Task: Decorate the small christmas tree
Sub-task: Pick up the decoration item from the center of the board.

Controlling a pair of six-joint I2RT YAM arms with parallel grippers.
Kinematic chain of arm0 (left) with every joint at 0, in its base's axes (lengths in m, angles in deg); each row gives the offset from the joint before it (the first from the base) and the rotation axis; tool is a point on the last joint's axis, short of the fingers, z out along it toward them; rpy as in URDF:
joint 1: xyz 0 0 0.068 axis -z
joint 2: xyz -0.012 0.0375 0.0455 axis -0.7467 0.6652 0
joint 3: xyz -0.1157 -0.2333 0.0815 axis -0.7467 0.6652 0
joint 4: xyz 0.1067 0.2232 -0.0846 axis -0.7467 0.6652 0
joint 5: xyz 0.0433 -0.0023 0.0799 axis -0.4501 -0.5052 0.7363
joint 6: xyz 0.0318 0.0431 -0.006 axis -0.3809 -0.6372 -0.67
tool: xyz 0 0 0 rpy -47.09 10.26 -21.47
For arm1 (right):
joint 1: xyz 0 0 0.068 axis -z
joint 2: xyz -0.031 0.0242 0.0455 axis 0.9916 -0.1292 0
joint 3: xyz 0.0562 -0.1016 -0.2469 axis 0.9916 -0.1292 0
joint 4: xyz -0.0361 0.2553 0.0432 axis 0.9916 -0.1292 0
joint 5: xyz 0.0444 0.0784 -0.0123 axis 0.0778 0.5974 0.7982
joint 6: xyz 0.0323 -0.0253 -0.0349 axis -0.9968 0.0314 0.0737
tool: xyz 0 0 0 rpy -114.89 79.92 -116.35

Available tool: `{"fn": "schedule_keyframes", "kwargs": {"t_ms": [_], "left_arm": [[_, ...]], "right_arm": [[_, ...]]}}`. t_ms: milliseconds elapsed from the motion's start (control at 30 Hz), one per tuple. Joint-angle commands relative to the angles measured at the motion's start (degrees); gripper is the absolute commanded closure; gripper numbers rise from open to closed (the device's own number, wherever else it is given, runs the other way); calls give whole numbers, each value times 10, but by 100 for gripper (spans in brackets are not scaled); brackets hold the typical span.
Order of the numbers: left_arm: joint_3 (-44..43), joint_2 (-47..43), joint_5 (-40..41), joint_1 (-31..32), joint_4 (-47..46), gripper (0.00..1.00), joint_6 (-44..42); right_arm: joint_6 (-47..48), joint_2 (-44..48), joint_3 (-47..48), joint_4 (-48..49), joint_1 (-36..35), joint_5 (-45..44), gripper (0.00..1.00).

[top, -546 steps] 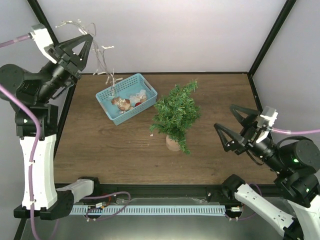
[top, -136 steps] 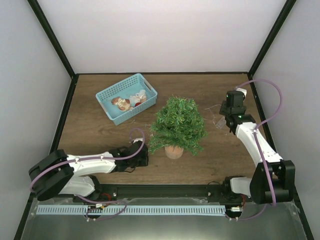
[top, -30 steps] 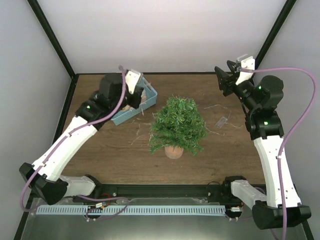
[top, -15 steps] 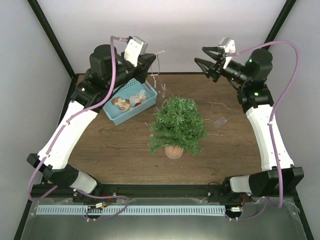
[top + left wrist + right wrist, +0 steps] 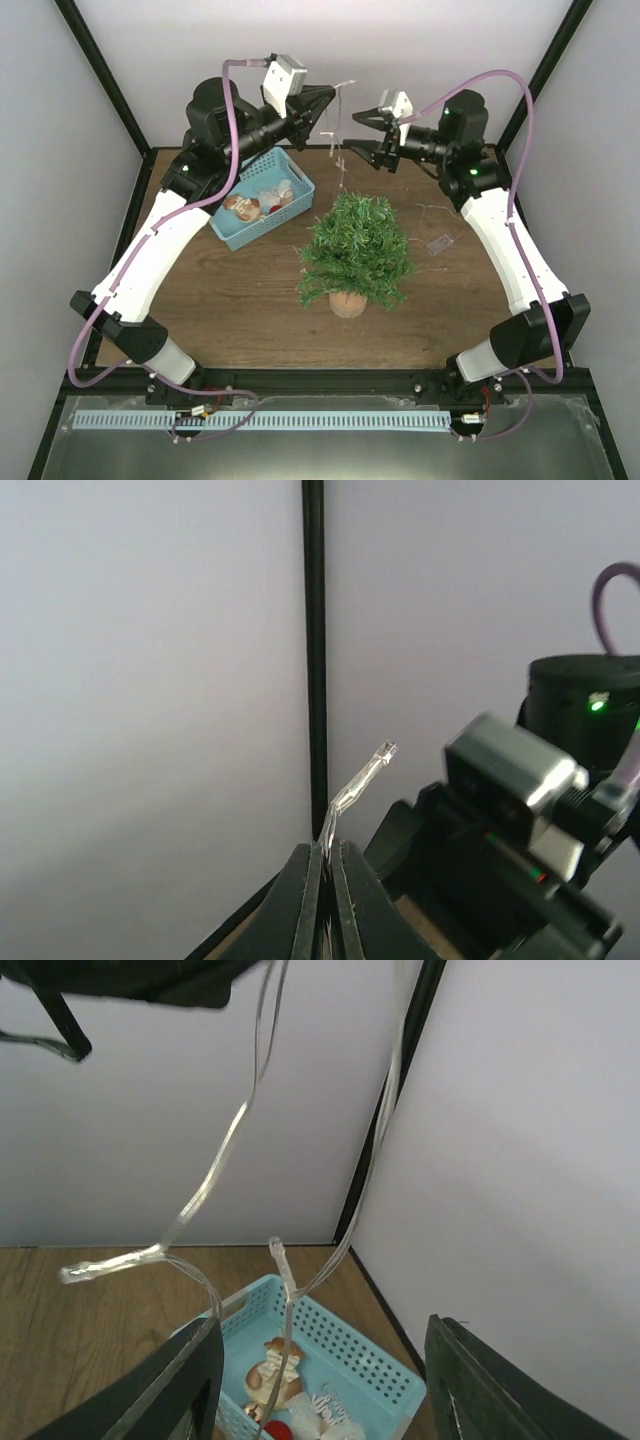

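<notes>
The small christmas tree (image 5: 356, 250) stands upright in its brown pot (image 5: 347, 303) at the table's middle, with no ornaments showing on it. High above it my left gripper (image 5: 328, 97) (image 5: 325, 852) is shut on a clear light string (image 5: 340, 140) (image 5: 358, 785), which dangles toward the treetop. My right gripper (image 5: 366, 132) (image 5: 320, 1390) faces it from the right, open. The string (image 5: 285, 1290) hangs ahead of its two fingers, touching neither. More of the string lies on the table (image 5: 440, 240) right of the tree.
A light-blue basket (image 5: 222, 190) (image 5: 400, 1380) with several ornaments sits left of and behind the tree. Black frame posts and white walls enclose the table. The two wrists are close together above the tree.
Both arms swung inward until the grippers face each other over the tree. The left one carried the light string along. The right jaws closed a little.
</notes>
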Motion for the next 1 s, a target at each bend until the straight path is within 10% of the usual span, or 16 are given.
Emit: {"fn": "schedule_keyframes", "kwargs": {"t_ms": [0, 467, 600, 733, 967], "left_arm": [[-22, 8, -32, 1, -44, 96, 15], [-20, 10, -39, 1, -43, 96, 11], [-6, -3, -38, 1, -40, 96, 20], [20, -25, -25, 1, -39, 96, 59], [104, -92, -60, 1, -116, 96, 164]], "right_arm": [[28, -14, 14, -30, -13, -10, 42], [48, -38, 0, -59, -58, -30, 43], [34, -41, 1, -37, -58, -97, 59], [25, -24, -9, -21, -58, -221, 96], [14, 63, -36, -24, -47, -394, 99]]}}
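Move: The clear light strand hangs from the left hand's shut fingers; the stretch to be caught lies about 4 cm left of the right hand and 4 cm below it, level in reach. The christmas tree stands some 15 cm back, 1 cm to the right and 30 cm below, the blue basket about 11 cm ahead, 21 cm left and 43 cm down. From the left hand that stretch hangs roughly 12 cm below, 1 cm to its left, neither ahead nor back. The right fingers shut on the hanging light strand and pinch it: the open hand first sinks about 5 cm and reaches nearly 4 cm left, then closes as it begins to swing forward. Gripping the strand, it carries on some 5 cm forward and back to the right, turning about 25 degrees clockwise. The left hand keeps its pinch, easing back slightly near the end. ##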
